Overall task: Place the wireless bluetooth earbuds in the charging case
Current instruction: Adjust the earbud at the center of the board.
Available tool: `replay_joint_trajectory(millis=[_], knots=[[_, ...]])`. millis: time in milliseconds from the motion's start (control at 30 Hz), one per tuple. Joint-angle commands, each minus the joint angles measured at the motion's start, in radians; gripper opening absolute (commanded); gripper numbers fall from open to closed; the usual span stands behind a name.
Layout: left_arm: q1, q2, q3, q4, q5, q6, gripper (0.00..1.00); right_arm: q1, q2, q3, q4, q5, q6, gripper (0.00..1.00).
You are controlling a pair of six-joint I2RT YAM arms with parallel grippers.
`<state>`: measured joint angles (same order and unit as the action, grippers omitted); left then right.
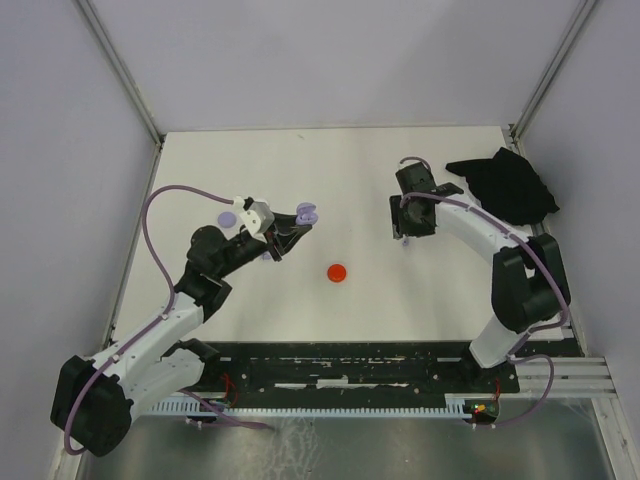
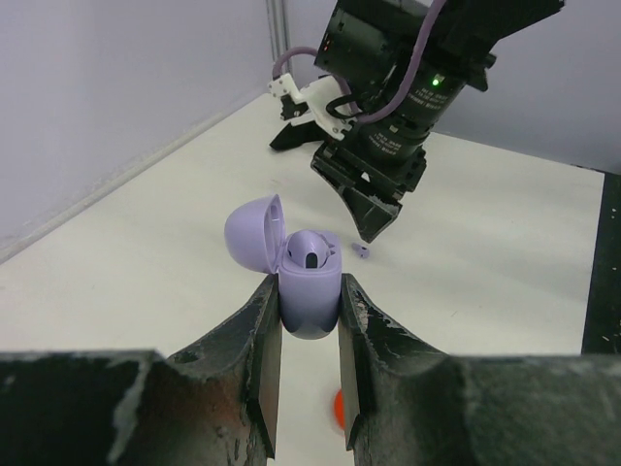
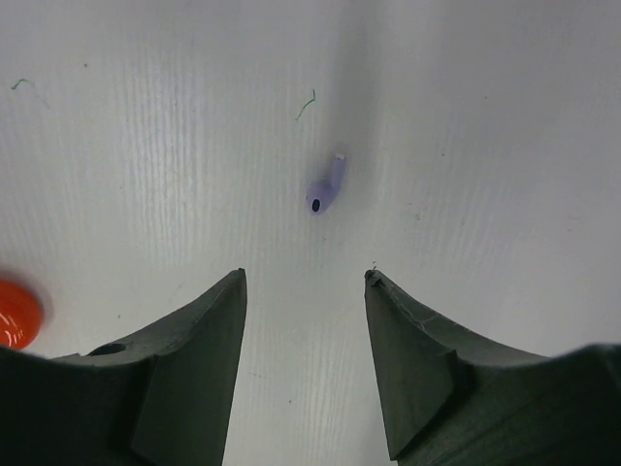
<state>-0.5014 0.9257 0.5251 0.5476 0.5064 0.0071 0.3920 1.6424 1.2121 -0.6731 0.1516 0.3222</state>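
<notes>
My left gripper is shut on an open lilac charging case, held above the table with its lid swung back to the left; the case also shows in the top view. A tiny lilac earbud lies on the white table just ahead of my right gripper, which is open, empty and points down at it. The earbud also shows in the left wrist view and in the top view under the right gripper. I cannot tell whether the case's dark socket holds an earbud.
A red round disc lies mid-table and shows in the right wrist view. A lilac disc lies beside the left arm. A black cloth lies at the back right. White walls enclose the table.
</notes>
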Motion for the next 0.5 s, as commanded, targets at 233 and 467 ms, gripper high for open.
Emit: replay_joint_trajectory(millis=[233, 467], knots=[[-0.003, -0.008, 0.038, 0.028, -0.002, 0.040, 0.03, -0.057, 0.192, -0.004, 0.097, -0.060, 0.087, 0.61], [-0.004, 0.000, 0.039, 0.034, 0.003, 0.036, 0.03, -0.061, 0.248, 0.003, 0.121, -0.194, 0.126, 0.61]])
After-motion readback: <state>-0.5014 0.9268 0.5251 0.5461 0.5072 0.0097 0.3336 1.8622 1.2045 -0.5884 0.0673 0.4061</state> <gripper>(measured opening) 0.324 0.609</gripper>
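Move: The right hand is open over the board, with the purple earbud it goes for about 8 cm below it, some 2 cm ahead and 1 cm to its right. The red case lies about 16 cm to this hand's left and 6 cm back, also about 8 cm lower. The purple case, held in the left hand, is roughly 23 cm to the left, 8 cm back and 18 cm higher. From the left hand, the earbud is about 25 cm right, 9 cm ahead and 27 cm down. Straight down for the most part, about 7.5 cm, the right hand sinks to the purple earbud, quick at first and easing off near the board. Its wrist tips the fingers some 10 degrees closer to vertical with a slight clockwise turn; the fingers stay open, ending low just behind the earbud, with no touch on it to be seen. The left hand keeps its hold on the purple case, still. ##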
